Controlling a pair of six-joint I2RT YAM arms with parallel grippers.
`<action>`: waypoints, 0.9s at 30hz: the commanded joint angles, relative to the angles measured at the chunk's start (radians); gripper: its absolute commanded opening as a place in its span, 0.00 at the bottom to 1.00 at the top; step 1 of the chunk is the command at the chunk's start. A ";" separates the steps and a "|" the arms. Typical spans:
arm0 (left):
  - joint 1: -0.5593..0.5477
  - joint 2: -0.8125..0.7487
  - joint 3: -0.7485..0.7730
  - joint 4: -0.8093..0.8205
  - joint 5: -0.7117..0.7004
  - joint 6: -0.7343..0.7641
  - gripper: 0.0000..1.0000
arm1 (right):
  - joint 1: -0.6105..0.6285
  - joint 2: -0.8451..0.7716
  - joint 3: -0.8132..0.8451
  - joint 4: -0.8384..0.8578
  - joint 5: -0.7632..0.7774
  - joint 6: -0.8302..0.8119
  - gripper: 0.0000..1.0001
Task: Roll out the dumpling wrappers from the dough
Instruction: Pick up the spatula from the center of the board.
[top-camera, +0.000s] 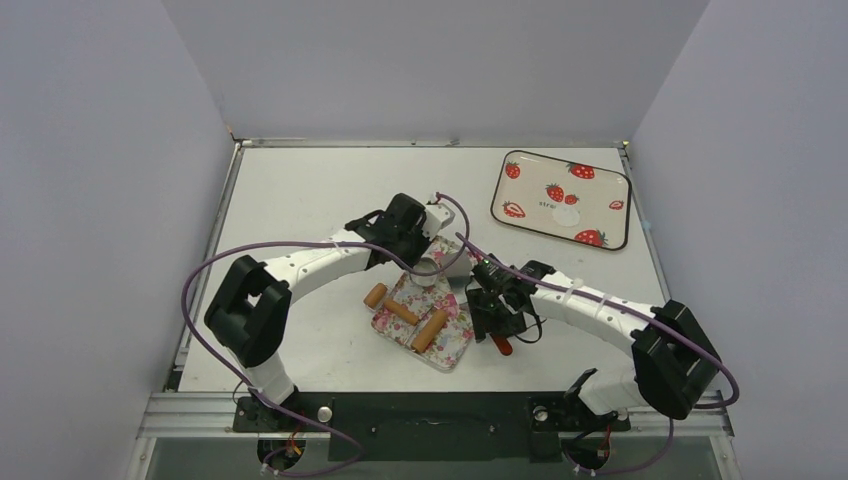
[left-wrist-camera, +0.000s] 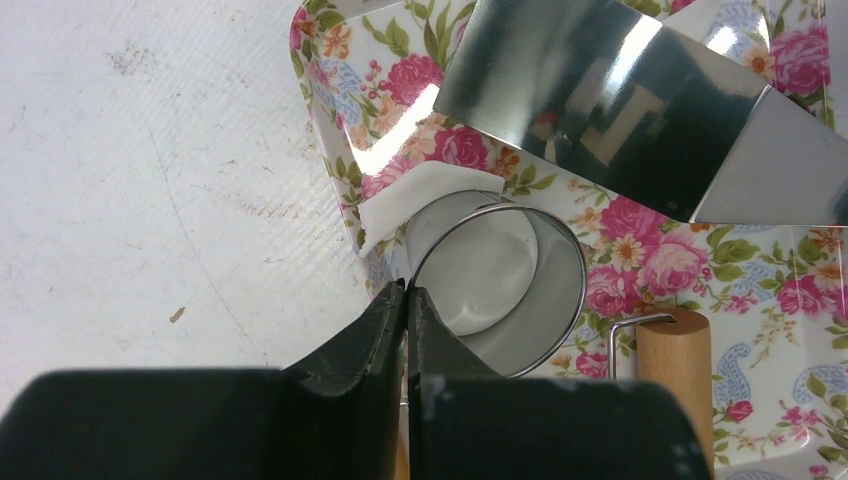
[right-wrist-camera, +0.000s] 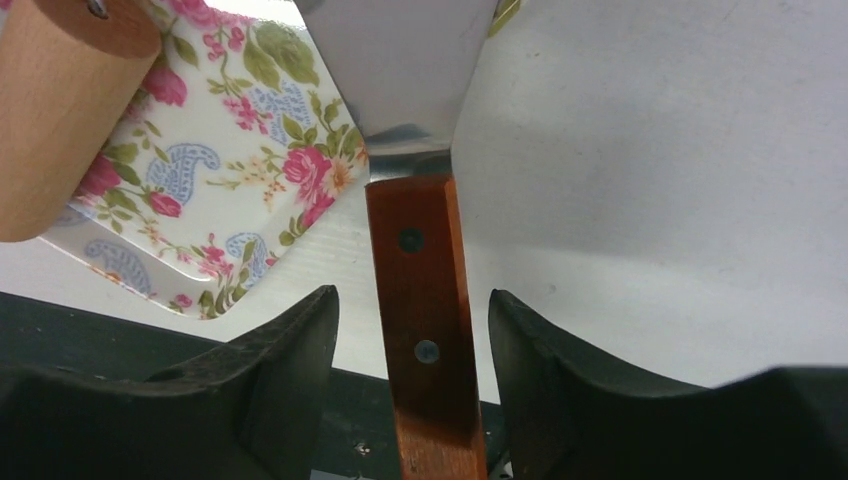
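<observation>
My left gripper (left-wrist-camera: 406, 292) is shut on the near wall of the silver metal ring (left-wrist-camera: 560, 300), which stands on the floral tray (left-wrist-camera: 640, 260). Inside the ring lies a round white dumpling wrapper (left-wrist-camera: 490, 268). A flat white scrap of dough (left-wrist-camera: 410, 195) sticks out beside the ring at the tray's edge. My right gripper (right-wrist-camera: 412, 292) is open astride the red spatula handle (right-wrist-camera: 425, 300), with a gap on each side. The shiny spatula blade (left-wrist-camera: 620, 100) lies over the tray just beyond the ring. Another wrapper (top-camera: 566, 216) lies on the strawberry tray (top-camera: 610, 190).
The wooden roller (top-camera: 405, 313) lies across the floral tray (top-camera: 450, 345), close to both grippers; its end shows in the right wrist view (right-wrist-camera: 60, 110). The strawberry tray sits at the table's far right. The spatula handle (top-camera: 502, 346) points toward the table's near edge.
</observation>
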 joint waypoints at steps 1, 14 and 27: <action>0.002 -0.020 -0.010 0.071 0.008 -0.053 0.00 | 0.009 0.023 -0.011 0.083 -0.010 0.001 0.51; 0.001 -0.012 -0.026 0.125 -0.085 -0.111 0.00 | 0.029 -0.003 0.051 0.007 0.001 -0.012 0.00; -0.026 -0.057 -0.011 0.252 -0.250 0.094 0.00 | 0.025 -0.166 0.216 -0.206 -0.291 0.025 0.00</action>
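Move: Right under the right hand lies the spatula's wooden handle, between the open fingers, about 2 cm below and 1 cm left. The blade lies some 13 cm ahead and 7 cm left, over the flowered board, with the rolling pin's large roller about 13 cm left and 1 cm ahead. From the left hand, which holds the cutter ring's rim, the handle is roughly 18 cm back, 16 cm right and 5 cm lower. Sinking about 1.5 cm, the right hand shuts its fingers on the wooden handle's sides, then lifts it nearly 9 cm, drifting a little left and back while its left side tips up some 10 degrees. The left hand keeps its pinch on the ring's rim, dips slightly, then carries it about 3.5 cm forward and a little left, ending slightly raised. ##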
